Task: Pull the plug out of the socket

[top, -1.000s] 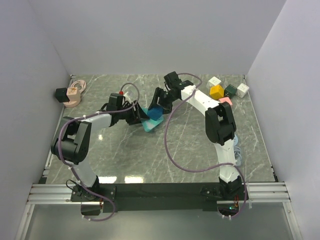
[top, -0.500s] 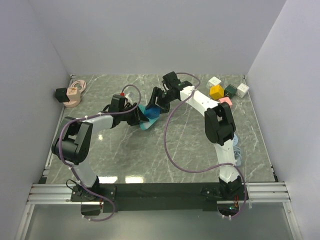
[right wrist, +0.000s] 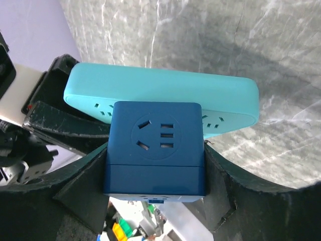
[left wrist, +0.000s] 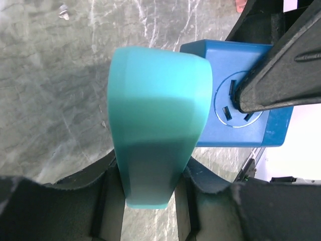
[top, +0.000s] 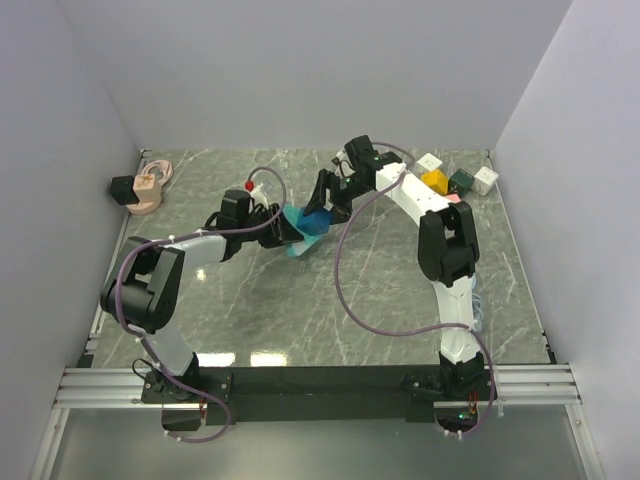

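A turquoise socket strip [top: 296, 228] is held in the air above the table's middle, with a dark blue cube plug [top: 317, 221] seated on its face. My left gripper [top: 285, 232] is shut on the socket strip [left wrist: 150, 125], clamping its end from both sides. My right gripper [top: 326, 205] is shut on the blue cube plug [right wrist: 154, 150], its fingers [right wrist: 80, 191] against the cube's two sides. In the right wrist view the strip [right wrist: 165, 95] lies just behind the cube. In the left wrist view the cube [left wrist: 241, 95] sits to the right of the strip.
Several cube adapters, white [top: 429, 164], yellow [top: 434, 183], dark green [top: 461, 181] and white [top: 485, 180], stand at the back right. A pink piece [top: 452, 200] lies beside them. A black cube [top: 122, 190] and a beige socket with coiled cord [top: 148, 183] sit at the back left.
Both grippers have lifted the strip and cube and carried them slightly right and toward the back. The right arm's wrist has swung right. Both grips hold.
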Motion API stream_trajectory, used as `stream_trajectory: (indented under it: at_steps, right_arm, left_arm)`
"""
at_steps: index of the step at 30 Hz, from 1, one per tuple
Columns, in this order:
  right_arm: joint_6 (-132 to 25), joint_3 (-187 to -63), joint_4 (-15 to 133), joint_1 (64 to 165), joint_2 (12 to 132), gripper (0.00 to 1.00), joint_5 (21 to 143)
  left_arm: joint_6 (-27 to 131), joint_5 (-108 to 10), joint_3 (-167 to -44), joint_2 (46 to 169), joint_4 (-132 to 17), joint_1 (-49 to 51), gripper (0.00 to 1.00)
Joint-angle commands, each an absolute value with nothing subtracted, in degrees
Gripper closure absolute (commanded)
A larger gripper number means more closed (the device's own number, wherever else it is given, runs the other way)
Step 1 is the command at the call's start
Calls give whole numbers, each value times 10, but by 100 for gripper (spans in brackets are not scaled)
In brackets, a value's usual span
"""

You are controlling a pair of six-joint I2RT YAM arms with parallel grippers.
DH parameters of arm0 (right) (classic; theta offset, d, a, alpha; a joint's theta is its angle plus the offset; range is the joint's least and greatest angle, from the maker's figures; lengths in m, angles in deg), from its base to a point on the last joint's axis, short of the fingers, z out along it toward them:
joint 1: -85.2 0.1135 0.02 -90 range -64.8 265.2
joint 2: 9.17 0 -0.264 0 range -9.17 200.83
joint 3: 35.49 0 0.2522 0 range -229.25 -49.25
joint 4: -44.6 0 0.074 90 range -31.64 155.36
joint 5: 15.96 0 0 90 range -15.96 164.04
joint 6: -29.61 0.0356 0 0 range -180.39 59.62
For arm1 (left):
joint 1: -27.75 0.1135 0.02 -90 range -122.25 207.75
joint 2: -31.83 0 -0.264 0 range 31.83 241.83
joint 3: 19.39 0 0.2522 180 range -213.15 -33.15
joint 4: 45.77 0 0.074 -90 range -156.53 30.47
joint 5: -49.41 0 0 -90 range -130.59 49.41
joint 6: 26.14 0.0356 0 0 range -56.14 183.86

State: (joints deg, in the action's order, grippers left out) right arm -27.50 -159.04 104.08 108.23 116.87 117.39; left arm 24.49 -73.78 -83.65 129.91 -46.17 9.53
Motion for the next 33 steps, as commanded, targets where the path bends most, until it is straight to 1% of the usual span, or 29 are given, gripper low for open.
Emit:
stream_trajectory:
  at_steps: [1, 2, 3, 4, 5, 6, 8, 10, 11, 13, 14, 15, 16, 19, 21, 22, 23, 24, 25, 26, 28, 29, 33]
  right_arm:
    - [-261, -1567, 1004, 1057, 1095, 100, 1174]
    - [-231, -1530, 961, 1092, 1078, 100, 1143]
    - [-173, -1465, 923, 1111, 1050, 100, 1124]
    - [-152, -1445, 882, 1130, 1042, 100, 1106]
    - [-129, -1430, 873, 1148, 1037, 100, 1083]
    - [-123, -1420, 872, 1172, 1032, 100, 1076]
    - [-118, -1407, 862, 1178, 1026, 100, 1085]
    - [-141, -1418, 905, 1161, 1019, 100, 1086]
    - [-178, -1428, 924, 1148, 1019, 100, 1094]
    - [-222, -1474, 1005, 1093, 1025, 100, 1135]
    - [-271, -1488, 1030, 1074, 1027, 100, 1147]
    - [-297, -1527, 1062, 1052, 1034, 100, 1164]
    - [-319, -1544, 1113, 1011, 1034, 100, 1167]
    - [-391, -1591, 1175, 967, 1046, 100, 1178]
    - [-396, -1582, 1176, 960, 1038, 100, 1169]
    - [-384, -1568, 1159, 959, 1027, 100, 1107]
    - [-359, -1549, 1145, 959, 1014, 100, 1076]
    - [-346, -1498, 1129, 958, 980, 100, 1040]
    - [-332, -1473, 1112, 957, 965, 100, 1001]
    - [-310, -1425, 1107, 953, 949, 100, 923]
    - [-287, -1377, 1100, 946, 906, 100, 858]
    - [-266, -1330, 1097, 944, 892, 100, 809]
    - [-233, -1233, 1089, 937, 832, 100, 742]
  left_arm:
    - [226, -647, -810, 1305, -526, 148, 100]
    - [222, -649, -817, 1309, -525, 148, 100]
    - [215, -653, -829, 1311, -524, 147, 100]
    - [211, -656, -837, 1311, -527, 148, 100]
    - [209, -656, -845, 1311, -530, 148, 100]
    - [209, -656, -863, 1311, -535, 148, 100]
    - [212, -653, -879, 1307, -551, 148, 100]
    - [218, -650, -898, 1304, -568, 149, 100]
    - [223, -650, -902, 1304, -572, 150, 100]
    - [224, -654, -903, 1302, -572, 155, 100]
    - [224, -657, -900, 1298, -570, 158, 100]
    - [224, -662, -894, 1297, -570, 160, 100]
    - [225, -663, -890, 1296, -568, 165, 100]
    - [233, -667, -880, 1299, -570, 169, 100]
    - [235, -677, -879, 1304, -572, 174, 100]
    - [235, -679, -879, 1305, -572, 176, 100]
    - [234, -682, -879, 1301, -571, 176, 100]
    - [233, -685, -880, 1298, -570, 176, 100]
    - [231, -693, -881, 1294, -563, 176, 100]
    - [227, -696, -883, 1289, -561, 176, 100]
    - [227, -699, -896, 1287, -569, 176, 100]
    - [223, -706, -900, 1287, -572, 176, 100]
    - [223, -721, -922, 1283, -575, 176, 100]
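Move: My left hand already grips a corner of the teal socket, and the blue plug lies about 6 cm to its right, 4 cm ahead and 1 cm above. My right hand already holds that plug; from it the socket's middle is some 3 cm left, 4 cm back and 2 cm below. On the right-hand side stand the pink block, about 31 cm right and 4 ahead of my right hand, and the round socket, roughly 33 right and 14 back, both some 10 cm below. Both my hands keep their grip and first rock the joined pair 2–3 cm back, down and to the left, and return. Then my right hand pulls the plug off sharply to the right, ending about 20 cm over, rising at first, then swinging back and down as its fingers tip further downward. My left hand draws the socket left and forward, turning slightly counter-clockwise. ##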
